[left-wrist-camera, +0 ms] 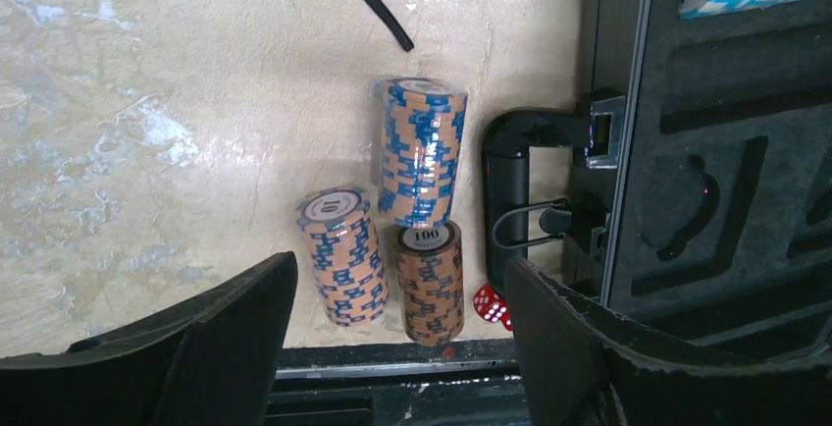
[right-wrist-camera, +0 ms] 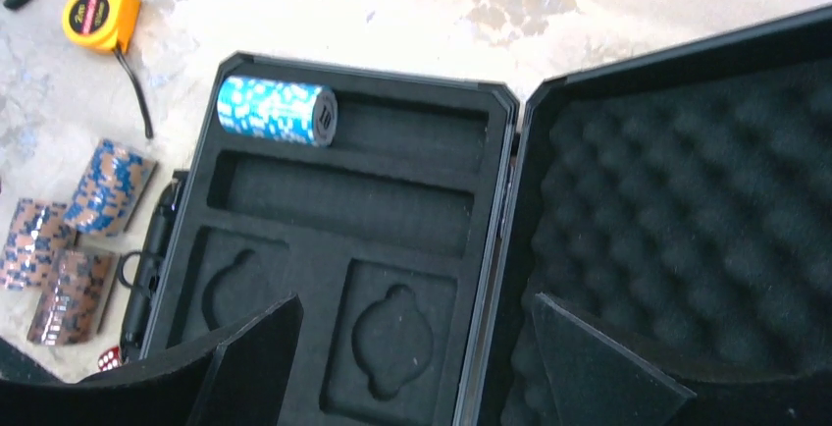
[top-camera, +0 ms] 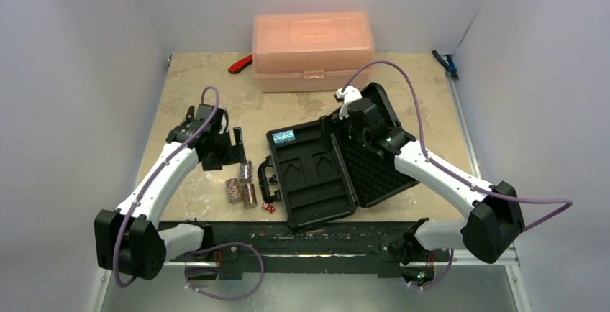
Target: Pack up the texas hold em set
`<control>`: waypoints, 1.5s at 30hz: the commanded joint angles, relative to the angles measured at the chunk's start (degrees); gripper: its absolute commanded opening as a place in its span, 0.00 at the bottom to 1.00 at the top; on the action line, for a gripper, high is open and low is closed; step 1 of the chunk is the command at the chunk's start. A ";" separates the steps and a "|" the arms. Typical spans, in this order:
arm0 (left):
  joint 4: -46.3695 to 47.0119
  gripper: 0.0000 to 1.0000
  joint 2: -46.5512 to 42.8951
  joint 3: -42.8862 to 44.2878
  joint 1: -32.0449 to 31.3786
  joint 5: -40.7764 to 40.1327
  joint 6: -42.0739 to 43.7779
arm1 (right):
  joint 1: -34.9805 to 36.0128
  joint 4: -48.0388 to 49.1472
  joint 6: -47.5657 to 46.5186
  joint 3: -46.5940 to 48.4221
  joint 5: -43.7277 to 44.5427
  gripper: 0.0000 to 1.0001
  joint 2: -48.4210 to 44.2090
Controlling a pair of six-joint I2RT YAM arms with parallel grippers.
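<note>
The black briefcase (top-camera: 313, 182) lies open near the table's front edge, its egg-crate lid (right-wrist-camera: 687, 210) flat to the right. A blue chip stack (right-wrist-camera: 277, 110) lies on its side in the top foam slot. Two orange-and-blue chip stacks (left-wrist-camera: 423, 151) (left-wrist-camera: 341, 254) (left-wrist-camera: 430, 284) and one orange-and-black one cluster on the table left of the case handle (left-wrist-camera: 510, 200), with two red dice (left-wrist-camera: 488, 304) beside them. My left gripper (left-wrist-camera: 400, 284) hovers open above these stacks, touching none. My right gripper (right-wrist-camera: 417, 308) hangs open over the case's hinge, with nothing between its fingers.
A translucent pink box (top-camera: 313, 49) stands at the back. A red-handled tool (top-camera: 240, 64) lies left of it and blue pliers (top-camera: 446, 62) at the back right. A yellow tape measure (right-wrist-camera: 100, 17) sits beyond the chips. The table's metal front rail (top-camera: 316, 236) is close to the dice.
</note>
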 commanded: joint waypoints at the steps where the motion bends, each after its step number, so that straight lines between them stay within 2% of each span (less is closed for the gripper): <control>1: 3.27 0.76 4.24 3.46 -0.95 -0.63 1.47 | 0.20 2.93 0.82 -2.38 -1.58 0.92 -2.55; 16: 3.40 0.63 20.42 10.41 -2.56 -4.29 3.15 | 0.17 2.83 1.38 -6.13 -4.21 0.91 -7.16; 26: 3.54 0.60 27.47 10.78 -4.23 -3.73 2.59 | 0.19 3.61 1.30 -6.50 -5.70 0.91 -6.74; 45: 3.85 0.55 31.63 10.88 -5.19 -4.46 1.89 | 0.20 3.97 1.38 -7.13 -6.12 0.91 -6.54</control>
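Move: The farthest-out of the three wrapped chip stacks lies almost under the left hand: about 2 cm to its right, level fore and aft, and some 9 cm below. The brown 100 stack is about 7 cm back and 3 cm right of that hand, the other orange stack 6 cm back and 2 cm left; the case handle is 3 cm back and 9 cm right. From the right hand, the aimed-at stack is roughly 24 cm left, 9 cm back and 16 cm below. No clear contact yet: the left fingertips come down either side of the farthest-out stack's forward end. The hand sinks about 8 cm in all, first slanting forward some 4 cm, then dropping with a slight draw back, and stops; the fingers tip to nearly straight down and narrow but stay open. The right hand, wide open, draws back about 3 cm over the case. ##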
